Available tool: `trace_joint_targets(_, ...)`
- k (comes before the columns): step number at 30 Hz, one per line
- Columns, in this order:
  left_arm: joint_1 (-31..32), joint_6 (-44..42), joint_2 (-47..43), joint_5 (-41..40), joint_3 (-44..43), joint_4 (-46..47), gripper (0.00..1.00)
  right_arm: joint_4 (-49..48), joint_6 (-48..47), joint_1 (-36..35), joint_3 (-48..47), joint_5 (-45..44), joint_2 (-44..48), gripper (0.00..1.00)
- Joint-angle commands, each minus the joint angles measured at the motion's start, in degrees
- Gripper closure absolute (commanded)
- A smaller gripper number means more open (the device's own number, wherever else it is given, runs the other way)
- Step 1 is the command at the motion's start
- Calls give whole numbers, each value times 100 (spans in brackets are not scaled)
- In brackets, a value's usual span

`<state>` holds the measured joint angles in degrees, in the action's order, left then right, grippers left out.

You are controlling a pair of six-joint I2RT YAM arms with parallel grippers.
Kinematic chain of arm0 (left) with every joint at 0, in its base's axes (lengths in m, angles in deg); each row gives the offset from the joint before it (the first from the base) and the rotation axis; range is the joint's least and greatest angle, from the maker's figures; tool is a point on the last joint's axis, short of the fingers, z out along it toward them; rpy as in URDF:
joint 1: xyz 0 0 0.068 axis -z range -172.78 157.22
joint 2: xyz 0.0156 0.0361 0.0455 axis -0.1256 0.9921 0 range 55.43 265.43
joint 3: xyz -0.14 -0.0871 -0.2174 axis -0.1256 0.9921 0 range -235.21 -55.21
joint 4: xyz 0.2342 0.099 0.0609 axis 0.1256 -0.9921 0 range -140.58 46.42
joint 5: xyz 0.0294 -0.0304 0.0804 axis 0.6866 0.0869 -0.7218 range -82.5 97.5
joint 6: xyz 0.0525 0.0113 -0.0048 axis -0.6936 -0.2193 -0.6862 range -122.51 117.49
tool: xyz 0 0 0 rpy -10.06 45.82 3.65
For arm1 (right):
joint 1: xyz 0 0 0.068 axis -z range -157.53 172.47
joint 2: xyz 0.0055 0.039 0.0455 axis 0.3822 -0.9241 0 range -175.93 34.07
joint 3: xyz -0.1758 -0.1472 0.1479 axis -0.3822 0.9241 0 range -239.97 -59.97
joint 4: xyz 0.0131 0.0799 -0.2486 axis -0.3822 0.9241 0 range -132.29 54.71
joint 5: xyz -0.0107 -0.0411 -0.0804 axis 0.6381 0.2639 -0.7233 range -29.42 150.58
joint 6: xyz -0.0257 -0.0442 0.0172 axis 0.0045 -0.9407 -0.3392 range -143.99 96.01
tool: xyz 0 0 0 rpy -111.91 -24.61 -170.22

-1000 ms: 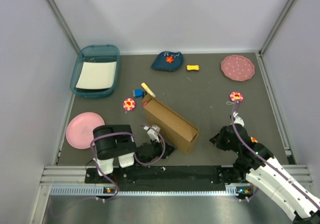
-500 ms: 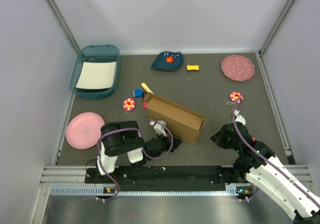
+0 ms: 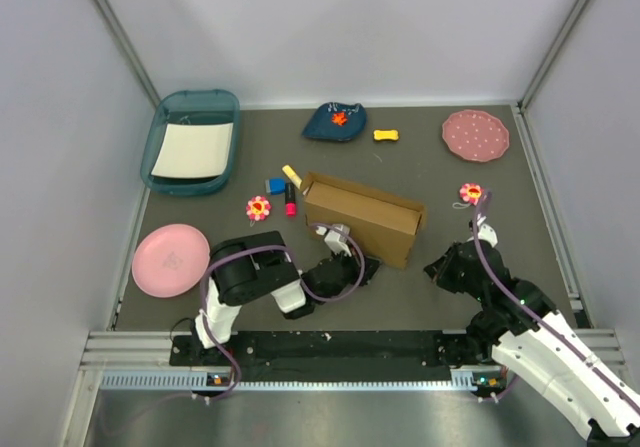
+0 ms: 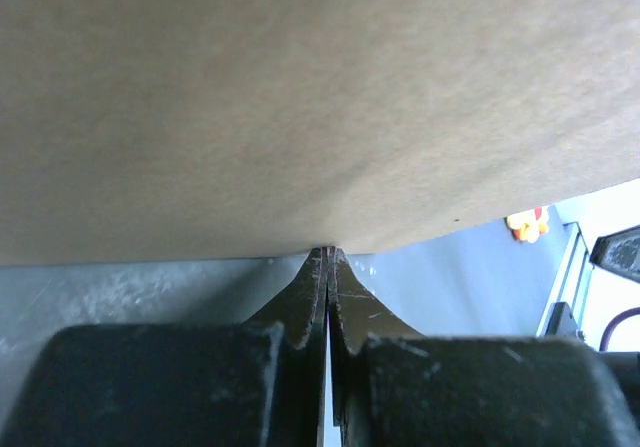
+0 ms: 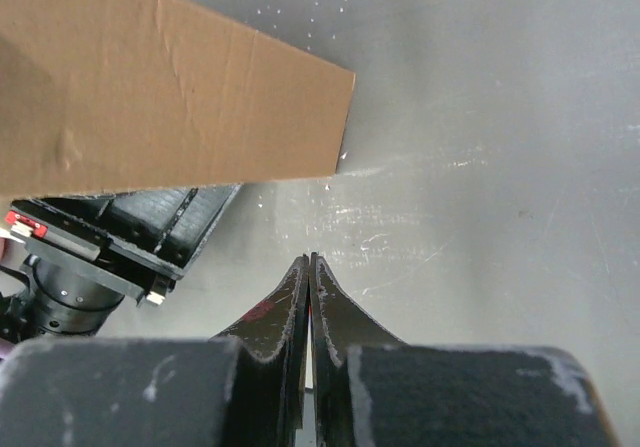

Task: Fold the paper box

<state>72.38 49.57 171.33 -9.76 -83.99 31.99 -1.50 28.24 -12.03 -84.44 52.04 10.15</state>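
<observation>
The paper box (image 3: 362,217) is a long brown cardboard box lying across the middle of the table. My left gripper (image 3: 368,265) is shut, and its tips press on the box's near wall. In the left wrist view that cardboard wall (image 4: 300,97) fills the upper part, and the left gripper (image 4: 328,253) touches its lower edge with nothing between the jaws. My right gripper (image 3: 434,267) is shut and empty, low over the table just right of the box's right end. The right wrist view shows the right gripper (image 5: 310,258) short of the box corner (image 5: 160,97).
A teal tray (image 3: 160,145) holding a white sheet stands at the back left. A pink plate (image 3: 170,257) lies at the near left, a speckled plate (image 3: 475,135) at the back right. Small toys lie left of the box (image 3: 259,207); a flower toy (image 3: 470,193) lies right of it.
The left gripper has swung to the right and pushed the box. The box's right end turned away from the arms, so it now lies nearly crosswise. The right arm barely moved.
</observation>
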Motion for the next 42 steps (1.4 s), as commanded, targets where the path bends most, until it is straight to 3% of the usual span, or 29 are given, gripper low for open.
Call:
trace_joint_targets(1, -65, -110, 143, -32, -330, -68, 100, 121, -90, -57, -365, -175, -25, 100)
trace_joint_targets(10, -83, -241, 92, -50, -357, -148, 98, 490, -318, -57, -822, -359, 2, 100)
trace_joint_targets(21, 57, -488, -1498, -93, 1294, -393, 85, 1431, -845, -48, -2455, -1053, -463, 100)
trace_joint_targets(24, 163, -505, -2367, -243, 1594, -1270, 84, 1580, -1161, -57, -3043, -1395, -753, 100)
trace_joint_targets(29, 295, -575, -4626, -707, 806, -5753, 82, 1940, -1969, -48, -4117, -2150, -1342, 96)
trace_joint_targets(32, 295, -707, -5576, -989, 523, -7033, 81, 1880, -2163, -57, -4469, -2319, -1501, 88)
trace_joint_targets(35, 286, -838, -6402, -1674, 408, -7529, 76, 1625, -2165, -48, -4427, -2145, -1414, 50)
trace_joint_targets(36, 286, -1013, -6587, -1867, 399, -7531, 73, 1276, -2155, -57, -4191, -2057, -1335, 26)
trace_joint_targets(37, 234, -1494, -6893, -1878, 399, -7531, 70, 1055, -2190, -57, -4032, -1951, -1204, 15)
trace_joint_targets(38, 207, -1638, -7027, -2000, 312, -7531, 53, 836, -2260, -48, -3848, -1750, -950, 6)
trace_joint_targets(40, 93, -2172, -7326, -2194, 215, -7750, 38, 307, -2374, -57, -3513, -1425, -807, 1)
trace_joint_targets(42, -274, -2280, -7537, -2186, -48, -8134, 32, 532, -2489, -48, -3634, -985, -1113, 1)
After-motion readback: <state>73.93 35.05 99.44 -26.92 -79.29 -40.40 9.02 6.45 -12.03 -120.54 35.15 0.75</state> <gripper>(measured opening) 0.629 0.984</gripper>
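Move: The box's middle lies roughly 8 cm ahead of the left fingertips, 2 cm to their left and slightly above them; its near long wall is right at the shut fingers. The black-and-pink marker is some 15 cm ahead of this hand and 20 cm left, about 2 cm lower. From the right gripper the box is about 11 cm ahead, 15 cm left and 3 cm lower, the pink flower 18 cm ahead, 10 cm right and 8 cm lower. Finish the left gripper's nudge against the box's near wall with barely 1.5 cm more forward and right, then come free, sweep back and left, and climb away, ending about 16 cm left and 14 cm higher with the fingers opening. Meanwhile lift the right gripper some 20 cm, drifting right, tip its fingers up towards level and open them wide. ##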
